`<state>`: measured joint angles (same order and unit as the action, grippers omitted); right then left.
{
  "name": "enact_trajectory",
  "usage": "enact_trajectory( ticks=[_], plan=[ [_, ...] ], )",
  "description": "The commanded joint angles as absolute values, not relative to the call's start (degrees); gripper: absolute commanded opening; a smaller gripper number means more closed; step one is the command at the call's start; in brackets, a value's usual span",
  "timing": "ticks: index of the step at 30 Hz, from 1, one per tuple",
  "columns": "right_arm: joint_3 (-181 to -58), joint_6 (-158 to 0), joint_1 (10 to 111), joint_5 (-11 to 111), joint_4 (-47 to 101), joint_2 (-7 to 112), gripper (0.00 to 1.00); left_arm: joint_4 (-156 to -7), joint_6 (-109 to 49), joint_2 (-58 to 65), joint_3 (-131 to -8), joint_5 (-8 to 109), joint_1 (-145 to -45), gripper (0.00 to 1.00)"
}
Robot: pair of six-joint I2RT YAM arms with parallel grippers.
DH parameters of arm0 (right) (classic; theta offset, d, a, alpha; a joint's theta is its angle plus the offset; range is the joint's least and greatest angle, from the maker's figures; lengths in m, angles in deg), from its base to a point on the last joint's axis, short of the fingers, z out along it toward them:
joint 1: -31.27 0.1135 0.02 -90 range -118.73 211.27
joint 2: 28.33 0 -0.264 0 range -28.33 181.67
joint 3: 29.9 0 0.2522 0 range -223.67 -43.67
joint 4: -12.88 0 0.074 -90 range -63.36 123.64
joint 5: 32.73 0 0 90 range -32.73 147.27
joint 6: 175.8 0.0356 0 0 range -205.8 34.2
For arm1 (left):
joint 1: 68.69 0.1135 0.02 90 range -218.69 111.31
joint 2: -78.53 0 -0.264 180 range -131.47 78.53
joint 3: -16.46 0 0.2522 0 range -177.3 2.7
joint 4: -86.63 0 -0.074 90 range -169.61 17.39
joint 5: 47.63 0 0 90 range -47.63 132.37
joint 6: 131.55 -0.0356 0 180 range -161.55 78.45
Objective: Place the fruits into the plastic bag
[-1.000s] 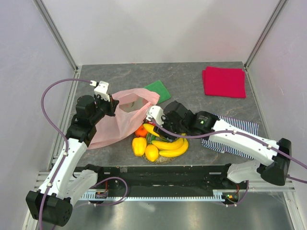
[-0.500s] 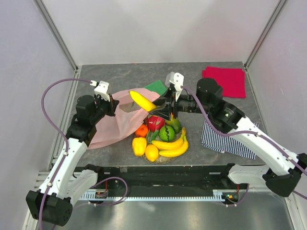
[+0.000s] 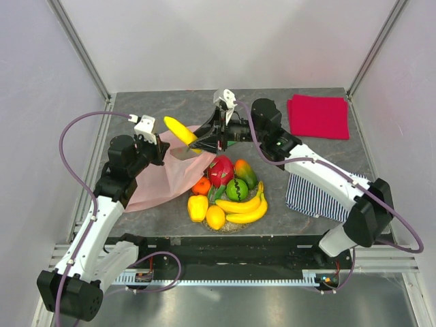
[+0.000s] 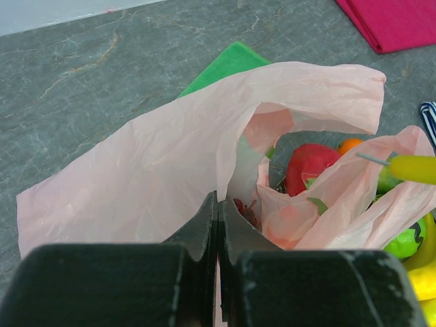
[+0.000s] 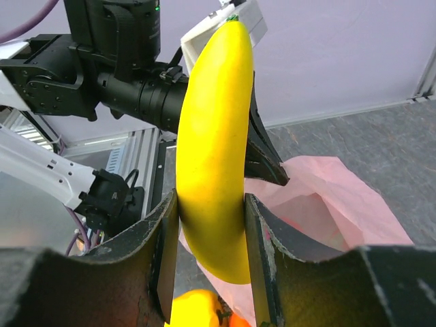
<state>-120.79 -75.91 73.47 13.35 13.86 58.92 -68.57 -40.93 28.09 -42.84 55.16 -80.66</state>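
Note:
My right gripper point(image 3: 199, 141) is shut on a single yellow banana point(image 3: 178, 129), which hangs over the mouth of the pale pink plastic bag point(image 3: 160, 178). In the right wrist view the banana point(image 5: 211, 136) stands upright between both pads, with the bag point(image 5: 327, 197) behind it. My left gripper point(image 3: 159, 147) is shut on the bag's rim point(image 4: 225, 204) and holds it up. The bag's mouth point(image 4: 272, 129) gapes. The other fruits are heaped beside the bag: a red one point(image 3: 220, 170), a green one point(image 3: 237, 189), a banana bunch point(image 3: 244, 208), a yellow pepper point(image 3: 197, 208) and an orange point(image 3: 201, 185).
A red folded cloth point(image 3: 318, 116) lies at the back right. Under my right forearm is a striped cloth point(image 3: 320, 194). A green cloth point(image 4: 228, 65) pokes out behind the bag. The enclosure's walls stand close on both sides.
My right gripper has risen from the heap with the banana and swung back and left to above the bag's mouth. The left gripper has kept its hold and place.

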Motion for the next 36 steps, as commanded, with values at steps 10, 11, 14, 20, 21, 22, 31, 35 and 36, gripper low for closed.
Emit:
enact_trajectory(
  ticks=[10,11,14,20,21,22,31,35,36],
  plan=[
    [-117.33,-81.13,72.32,13.59,14.06,64.49,0.19,-69.15,-42.70,27.81,-45.11,55.73,-80.38,0.02],
    [-116.88,-81.49,72.23,13.68,14.59,64.49,0.19,-69.07,-42.78,27.73,-45.20,55.64,-80.38,0.02],
    [-114.95,-82.02,71.97,14.20,15.91,64.22,0.19,-69.15,-42.70,27.81,-45.20,55.38,-80.38,0.01],
    [-111.43,-81.49,71.79,14.56,16.44,64.92,0.18,-69.07,-42.70,27.99,-45.20,54.85,-80.46,0.02],
    [-111.26,-81.49,71.70,14.64,16.44,65.01,0.18,-69.07,-42.70,27.90,-45.20,54.76,-80.38,0.02],
    [-110.91,-81.32,71.70,14.73,16.53,65.36,0.18,-69.15,-42.78,27.99,-45.20,54.76,-80.38,0.01],
    [-111.86,-79.91,71.79,15.08,16.71,68.09,0.17,-68.98,-42.70,28.16,-45.29,54.93,-80.46,0.02],
    [-115.20,-77.54,71.70,16.05,16.79,71.16,0.17,-69.15,-42.70,28.16,-45.29,55.55,-80.38,0.01],
    [-116.95,-77.01,71.53,15.88,16.88,72.56,0.17,-69.07,-42.70,28.08,-45.29,55.90,-80.38,0.01]
  ],
)
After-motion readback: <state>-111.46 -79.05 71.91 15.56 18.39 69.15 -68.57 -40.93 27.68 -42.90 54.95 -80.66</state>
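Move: The right hand grips a banana above the bag mouth, whose middle lies about 6 cm ahead, 4 cm left and roughly 19 cm below it. The pomegranate sits some 6 cm ahead, 4 cm right and 28 cm down; the orange is 2 cm ahead, 2 cm left and as low. From the left hand, shut on the bag's rim, the mouth is about 3 cm ahead, 8 cm right and 8 cm below. Right hand lowers the gripped banana about 17 cm into the bag mouth, fingers tipping some 20 degrees down. ##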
